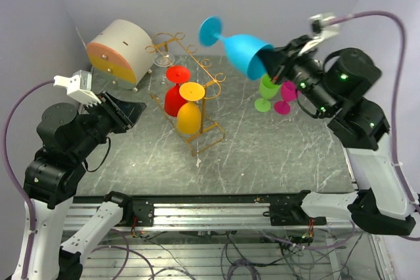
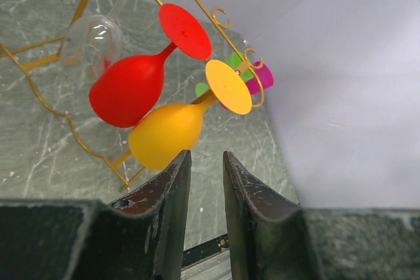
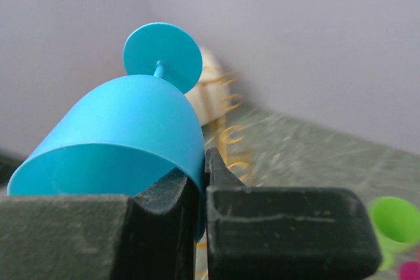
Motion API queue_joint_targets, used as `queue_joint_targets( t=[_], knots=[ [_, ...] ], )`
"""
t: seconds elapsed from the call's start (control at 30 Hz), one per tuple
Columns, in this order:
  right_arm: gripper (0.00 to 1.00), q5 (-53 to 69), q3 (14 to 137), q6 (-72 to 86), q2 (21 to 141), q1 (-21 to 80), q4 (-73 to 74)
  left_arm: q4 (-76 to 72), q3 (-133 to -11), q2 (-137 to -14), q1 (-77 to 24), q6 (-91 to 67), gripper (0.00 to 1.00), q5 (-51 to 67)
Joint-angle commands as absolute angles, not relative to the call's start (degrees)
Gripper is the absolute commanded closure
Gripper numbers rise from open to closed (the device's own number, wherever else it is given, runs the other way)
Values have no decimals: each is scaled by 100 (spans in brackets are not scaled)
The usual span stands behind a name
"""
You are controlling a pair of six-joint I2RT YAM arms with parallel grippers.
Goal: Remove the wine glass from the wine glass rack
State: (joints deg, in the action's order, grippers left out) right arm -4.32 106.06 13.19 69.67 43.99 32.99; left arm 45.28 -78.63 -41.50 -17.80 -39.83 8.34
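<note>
A blue wine glass (image 1: 246,54) hangs in the air right of the rack, tilted with its foot up and to the left. My right gripper (image 1: 273,63) is shut on its rim; in the right wrist view the blue wine glass (image 3: 125,129) has its wall pinched between the fingers of my right gripper (image 3: 202,168). The gold wire wine glass rack (image 1: 215,82) stands mid-table with a red glass (image 1: 174,100) and a yellow glass (image 1: 189,117) hanging from it. My left gripper (image 1: 134,113) is open and holds nothing, left of the rack. Its own view has my left gripper (image 2: 205,159) well short of the yellow glass (image 2: 164,136).
A round white-and-orange drawer box (image 1: 121,47) sits at the back left. A clear glass (image 2: 92,37) hangs at the rack's far end beside the red glass (image 2: 128,90). A green glass (image 1: 268,88) and a pink glass (image 1: 285,93) stand on the table under my right arm.
</note>
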Motion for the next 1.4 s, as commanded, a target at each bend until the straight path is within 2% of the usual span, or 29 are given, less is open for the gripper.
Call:
queue_joint_targets(
  t=[0.0,0.07,0.2,0.27,0.37,0.5,0.63,1.07,1.2,1.37],
  knots=[
    [100,-3044,10832,724,6991,4387,2832,4492,-7586,-4053,-1784,-3732,63,374],
    [100,-3949,11139,400,7427,4355,2901,4508,-7416,-4018,-1784,-3663,64,233],
    [100,-4283,12342,124,8602,3734,3408,4521,-7114,-3943,-1782,-3468,64,-43],
    [100,-3953,13012,409,9158,3094,3780,4543,-6964,-3870,-1784,-3416,65,-146],
    [100,-2787,13773,989,9956,2107,4297,4582,-6735,-3687,-1784,-3349,65,-217],
    [100,-1451,13865,1418,10580,1445,4735,4746,-6521,-3331,-1782,-3275,66,-412],
    [100,-704,13557,1402,11027,1336,4908,4861,-6227,-2964,-1784,-3222,66,-702],
    [100,66,13697,1609,12343,635,5250,4677,-5175,-2448,-1784,-3195,67,-1051],
    [100,604,13790,1467,12464,755,5411,4639,-5177,-2531,-1784,-3174,67,-1039],
    [100,327,14042,1142,12581,1272,5693,4712,-5205,-2622,-1782,-3180,68,-975]
  ],
)
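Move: The right hand already grips the blue wine glass by its rim; the free table spot for it lies about 29 cm ahead, 10 cm to the right and 50 cm below. The green glass stands some 5 cm nearer and 5 cm right of that spot, the pink one about 8 cm farther right, level with the green. From the empty left hand the spot is roughly 34 cm ahead, 38 cm right and 40 cm below. Right hand swings the blue glass some 30 cm forward and down towards table beyond the green; left sinks. ##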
